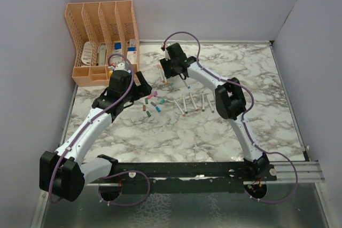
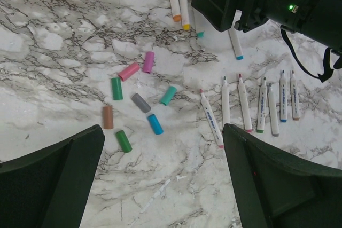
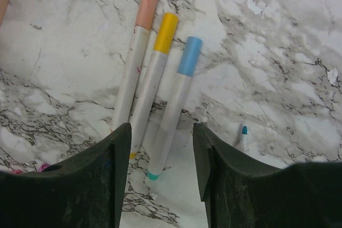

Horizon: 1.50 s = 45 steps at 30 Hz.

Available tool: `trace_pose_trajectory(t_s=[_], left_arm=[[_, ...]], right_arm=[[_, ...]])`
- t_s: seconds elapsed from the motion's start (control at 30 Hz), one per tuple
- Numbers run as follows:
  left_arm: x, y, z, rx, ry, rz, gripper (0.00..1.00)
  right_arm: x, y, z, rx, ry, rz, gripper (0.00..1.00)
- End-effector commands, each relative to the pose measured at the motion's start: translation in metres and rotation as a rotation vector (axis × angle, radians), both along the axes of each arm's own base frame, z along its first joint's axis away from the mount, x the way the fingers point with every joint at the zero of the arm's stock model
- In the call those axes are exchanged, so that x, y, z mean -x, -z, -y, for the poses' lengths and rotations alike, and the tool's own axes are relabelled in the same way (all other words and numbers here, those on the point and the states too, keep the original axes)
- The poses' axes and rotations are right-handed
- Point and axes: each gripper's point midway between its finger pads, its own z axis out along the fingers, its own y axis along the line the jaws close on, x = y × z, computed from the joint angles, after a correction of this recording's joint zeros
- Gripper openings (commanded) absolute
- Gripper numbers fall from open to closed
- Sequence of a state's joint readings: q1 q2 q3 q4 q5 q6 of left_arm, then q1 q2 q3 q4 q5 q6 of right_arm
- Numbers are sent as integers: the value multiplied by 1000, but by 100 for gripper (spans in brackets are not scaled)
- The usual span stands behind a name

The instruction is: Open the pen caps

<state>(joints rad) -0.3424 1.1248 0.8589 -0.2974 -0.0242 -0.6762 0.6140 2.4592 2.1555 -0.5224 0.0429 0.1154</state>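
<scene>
Several loose pen caps in pink, green, grey, teal, blue and brown lie scattered on the marble table; from above the caps form a small cluster. My left gripper hovers near them, open wide with nothing between its fingers. Three capped pens lie side by side, with a peach cap, a yellow cap and a blue cap. My right gripper is open, its jaws on either side of the blue-capped pen's teal end without touching it.
A row of uncapped white pens lies right of the loose caps. One uncapped blue-tipped pen lies just right of my right fingers. A peach desk organizer stands at the back left. Grey walls enclose the table.
</scene>
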Motion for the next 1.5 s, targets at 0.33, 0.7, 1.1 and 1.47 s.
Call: trace_pose_trajectory(t_s=[0.33, 0.7, 1.1, 1.47], left_arm=[[5, 2, -6, 5, 15, 2, 96], [5, 4, -10, 3, 7, 0, 96], [5, 3, -12, 5, 0, 4, 96], [2, -12, -11, 26, -4, 27, 96]], right_arm=[[-1, 13, -3, 6, 4, -8, 45], [1, 28, -2, 19, 3, -33, 44], [13, 57, 6, 59, 13, -99, 40], [28, 66, 18, 73, 39, -144, 8]])
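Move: The light-blue-capped pen lies just under the right hand, its middle some 2 cm ahead, barely 1 cm to the left and about 3 cm below. At that same height, the yellow-capped pen is about 3 cm ahead and 3 cm left, the orange-capped pen 3 cm ahead and 5 cm left, and the opened blue pen some 2 cm back and 6 cm right. From the left hand, the light-blue-capped pen is about 18 cm ahead, 12 cm right and 16 cm below. The right fingers, half open at first, come to pinch the white barrel of the light-blue-capped pen between their tips, a little behind its middle. To get there the right hand waits, then sinks almost straight down about 3 cm, pauses, and closes most of the way, its wrist hardly turning. ##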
